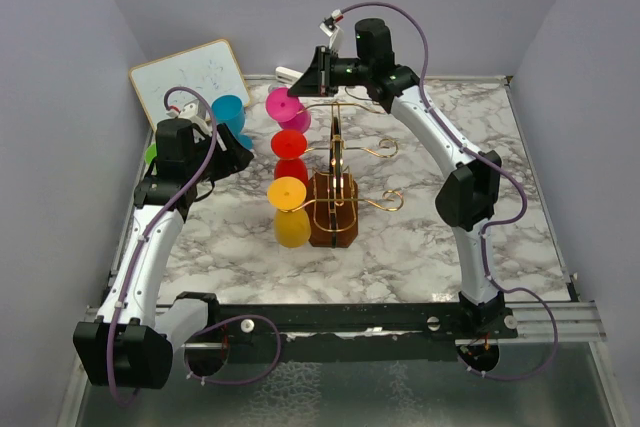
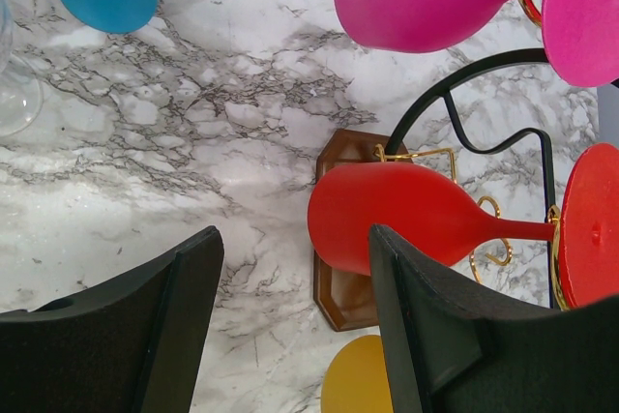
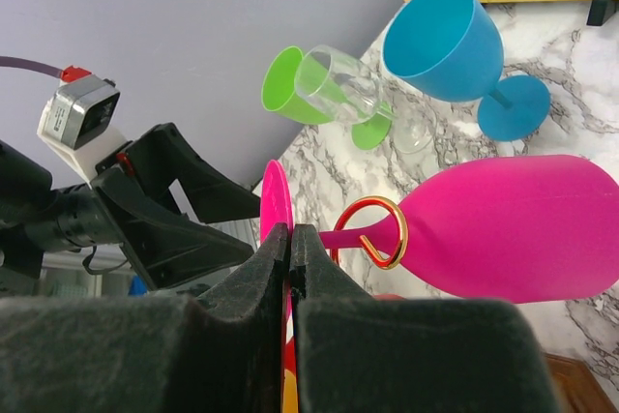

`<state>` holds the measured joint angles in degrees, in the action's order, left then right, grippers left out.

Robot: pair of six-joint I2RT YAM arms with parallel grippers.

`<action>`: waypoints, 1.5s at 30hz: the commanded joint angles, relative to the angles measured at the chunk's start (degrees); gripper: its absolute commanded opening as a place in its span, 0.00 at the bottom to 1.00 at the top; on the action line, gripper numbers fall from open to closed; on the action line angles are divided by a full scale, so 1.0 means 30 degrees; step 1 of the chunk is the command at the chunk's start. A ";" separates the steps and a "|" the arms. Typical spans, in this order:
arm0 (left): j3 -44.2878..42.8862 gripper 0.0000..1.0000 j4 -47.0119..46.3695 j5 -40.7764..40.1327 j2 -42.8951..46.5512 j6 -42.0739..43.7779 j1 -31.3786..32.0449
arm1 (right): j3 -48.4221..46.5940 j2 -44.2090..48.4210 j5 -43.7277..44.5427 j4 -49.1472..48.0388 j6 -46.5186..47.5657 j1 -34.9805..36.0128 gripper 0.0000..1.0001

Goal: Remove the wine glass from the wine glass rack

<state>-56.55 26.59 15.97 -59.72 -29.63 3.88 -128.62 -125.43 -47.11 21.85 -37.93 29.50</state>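
The gold wire wine glass rack (image 1: pixel 345 162) stands mid-table on a dark wooden base (image 1: pixel 332 215). Three glasses hang from its left hooks: pink (image 1: pixel 287 107), red (image 1: pixel 289 145) and yellow (image 1: pixel 290 209). My right gripper (image 3: pixel 291 234) is shut on the thin foot disc of the pink wine glass (image 3: pixel 513 229), whose stem sits in a gold hook (image 3: pixel 372 232). My left gripper (image 2: pixel 295 239) is open and empty, above the table left of the rack. The red glass (image 2: pixel 397 215) lies just beyond its right finger (image 2: pixel 435 316).
A blue glass (image 1: pixel 229 113) and a whiteboard (image 1: pixel 190 77) stand at the back left. The right wrist view also shows a green glass (image 3: pixel 290 84) and a clear glass (image 3: pixel 338 84) beside the blue one (image 3: pixel 445 41). Free gold hooks (image 1: pixel 385 197) stick out on the rack's right.
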 commanded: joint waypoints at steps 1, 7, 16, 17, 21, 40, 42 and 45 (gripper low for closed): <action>-0.0311 0.64 -0.0172 0.0215 0.0045 0.0117 0.0083 | 0.0044 -0.0176 0.0222 0.0300 0.0561 -0.0164 0.01; -0.0273 0.64 -0.0157 0.0189 0.0083 0.0116 0.0069 | 0.1428 0.0695 0.1148 -0.0089 0.0608 -0.0454 0.01; -0.0191 0.64 -0.0250 0.0209 0.0162 0.0041 0.0084 | 0.3099 0.2574 0.2917 -0.1799 0.0285 -0.1354 0.01; -0.0147 0.64 -0.0253 0.0214 0.0177 0.0007 0.0087 | 0.2843 0.2517 0.2860 -0.1807 0.0281 -0.1408 0.01; -0.0142 0.64 -0.0208 0.0160 0.0248 0.0044 0.0084 | 0.1814 0.2290 0.2420 -0.2000 0.0079 -0.1489 0.01; -0.4247 0.65 -0.0319 0.0644 0.0495 -0.0524 0.0084 | 1.1510 1.1127 0.4353 -1.0879 1.3518 -0.0672 0.01; -0.5184 0.65 -0.0700 0.1354 0.0428 -0.1079 0.0084 | 1.3460 1.2903 0.4313 -1.1481 1.8018 0.0685 0.01; -0.6332 0.65 -0.1511 0.2912 0.0296 -0.2120 0.0084 | 1.6084 1.5318 0.6028 -1.1256 2.5401 0.3750 0.01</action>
<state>-70.94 26.44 18.00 -59.48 -31.73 3.88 -88.66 -88.12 -32.80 -4.80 4.23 29.47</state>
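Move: The right fingers already pinch the pink glass by its foot; its middle hangs some 7 cm below them, about 2 cm left and 1 cm back, the stem still in the rack's rear left hook roughly 4 cm below, 2 cm left and 1 cm back. The red glass's middle is about 10 cm back, 2 cm left and 10 cm lower. From the open left hand, the pink glass is some 9 cm ahead, 9 cm right, about level. The right hand keeps its pinch on the pink glass's foot, dips just under 4 cm, then travels about 5 cm forward and 5 cm right while regaining its height, to slide the stem out of the rear left hook, before sweeping up and back over the rack, drifting farther right and rolling some 60 degrees so that the bowl swings out forward and upward. Late on, the left hand, empty and still open, rises about 11 cm beside the rack, its fingertips tipping up some 15 degrees. ##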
